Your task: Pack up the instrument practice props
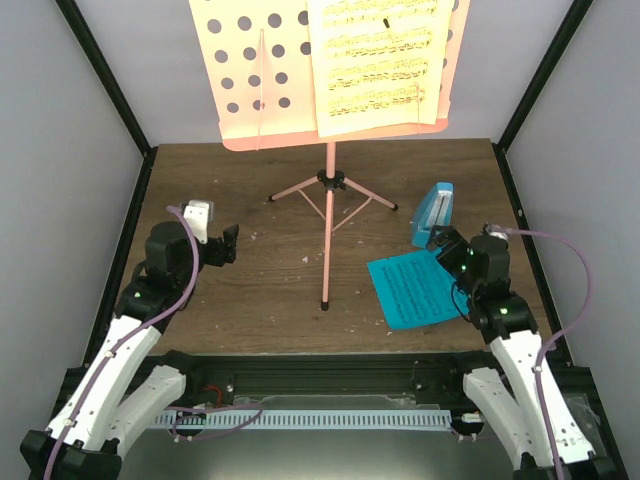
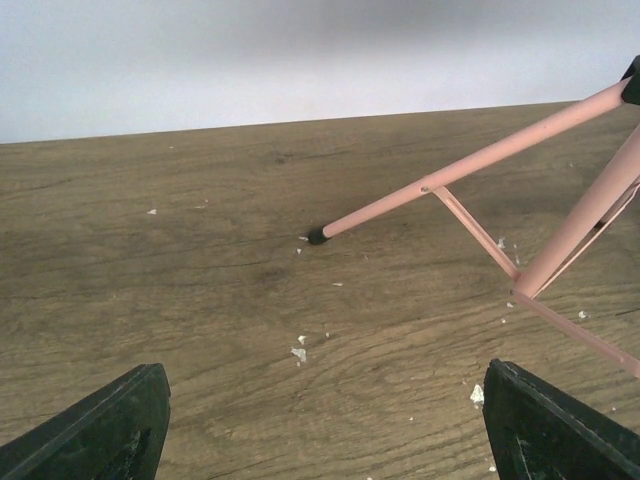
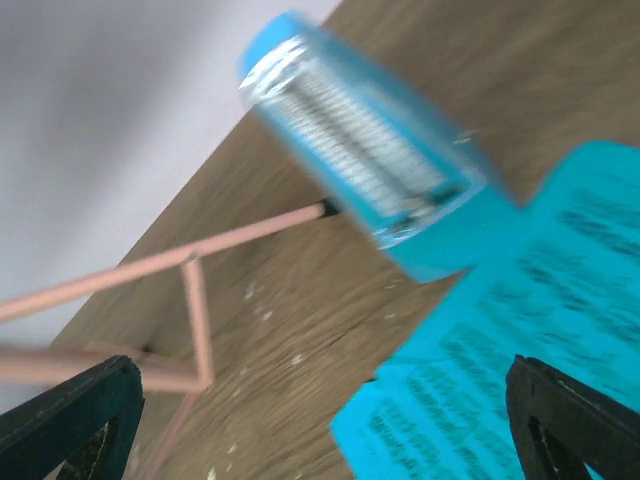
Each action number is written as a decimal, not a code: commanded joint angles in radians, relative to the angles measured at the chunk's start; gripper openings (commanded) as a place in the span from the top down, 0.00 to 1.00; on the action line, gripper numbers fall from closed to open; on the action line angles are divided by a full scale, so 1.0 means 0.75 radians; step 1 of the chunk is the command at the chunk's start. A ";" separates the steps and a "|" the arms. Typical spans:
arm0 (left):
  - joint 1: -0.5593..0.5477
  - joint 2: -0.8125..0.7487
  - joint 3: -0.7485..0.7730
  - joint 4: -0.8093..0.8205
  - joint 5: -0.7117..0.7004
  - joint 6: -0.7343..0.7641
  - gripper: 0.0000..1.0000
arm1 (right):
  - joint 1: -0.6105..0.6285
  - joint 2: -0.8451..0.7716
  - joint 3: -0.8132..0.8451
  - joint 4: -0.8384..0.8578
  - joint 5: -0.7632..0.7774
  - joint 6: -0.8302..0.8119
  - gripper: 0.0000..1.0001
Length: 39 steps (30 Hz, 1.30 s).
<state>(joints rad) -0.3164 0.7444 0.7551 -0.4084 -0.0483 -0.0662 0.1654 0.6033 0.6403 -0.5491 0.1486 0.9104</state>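
Note:
The salmon-pink music stand [image 1: 328, 230] rises from its tripod at mid-table, and its hole-punched desk [image 1: 255, 80] carries a yellow music sheet [image 1: 380, 65]. A blue music sheet [image 1: 415, 290] lies flat at the right, with the small blue metronome [image 1: 432, 215] upright just behind it. My right gripper [image 1: 445, 250] hovers over the sheet's far edge, open and empty. In the right wrist view, the metronome [image 3: 360, 160] and sheet [image 3: 520, 350] are blurred. My left gripper [image 1: 225, 245] is open over bare wood at the left; in its wrist view the gripper [image 2: 325, 420] faces a stand leg [image 2: 470, 165].
Grey walls and black frame posts [image 1: 105, 75] close in the wooden table [image 1: 250, 290] on the left, right and back. White flecks [image 2: 298, 352] dot the wood. A black rail with a white cable strip [image 1: 320, 418] runs along the near edge between the arm bases.

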 commanded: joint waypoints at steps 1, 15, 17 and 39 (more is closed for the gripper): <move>0.005 0.009 -0.011 0.021 0.012 0.007 0.13 | -0.010 0.083 -0.031 0.375 -0.536 -0.313 0.00; 0.004 -0.008 -0.005 0.027 0.031 0.013 0.13 | 0.002 0.727 0.080 1.391 -1.208 -0.369 0.00; 0.005 -0.019 -0.003 0.026 0.031 0.014 0.13 | 0.018 0.827 0.154 1.437 -1.217 -0.347 0.00; 0.005 -0.046 -0.005 0.024 0.032 0.017 0.13 | 0.224 1.496 0.750 1.888 -1.454 -0.534 0.04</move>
<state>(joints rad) -0.3164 0.7090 0.7525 -0.4049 -0.0326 -0.0658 0.3122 1.6867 1.0954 0.8398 -0.9192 0.5747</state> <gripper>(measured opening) 0.869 0.971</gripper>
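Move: The music stand's upright pole, at the height where the right hand will meet it, stands about 27 cm to that hand's left, 15 cm ahead and 11 cm higher. The blue metronome is roughly 13 cm straight ahead of the right hand and 13 cm lower. The teal sheet lies about 17 cm below that hand, 3 cm ahead and 4 cm left. From the left hand the pole is some 25 cm right, 12 cm ahead and 6 cm higher. The music stand's pole is what the empty right hand swings towards: first sharply left, then left, forward and up together, about 30 cm in all. The hand leaves the teal sheet behind and swings some 70 degrees counter-clockwise while its fingers come up to nearly level, pointing left. The fingers stay wide open and end about the pole above the tripod hub, not closed on it. ##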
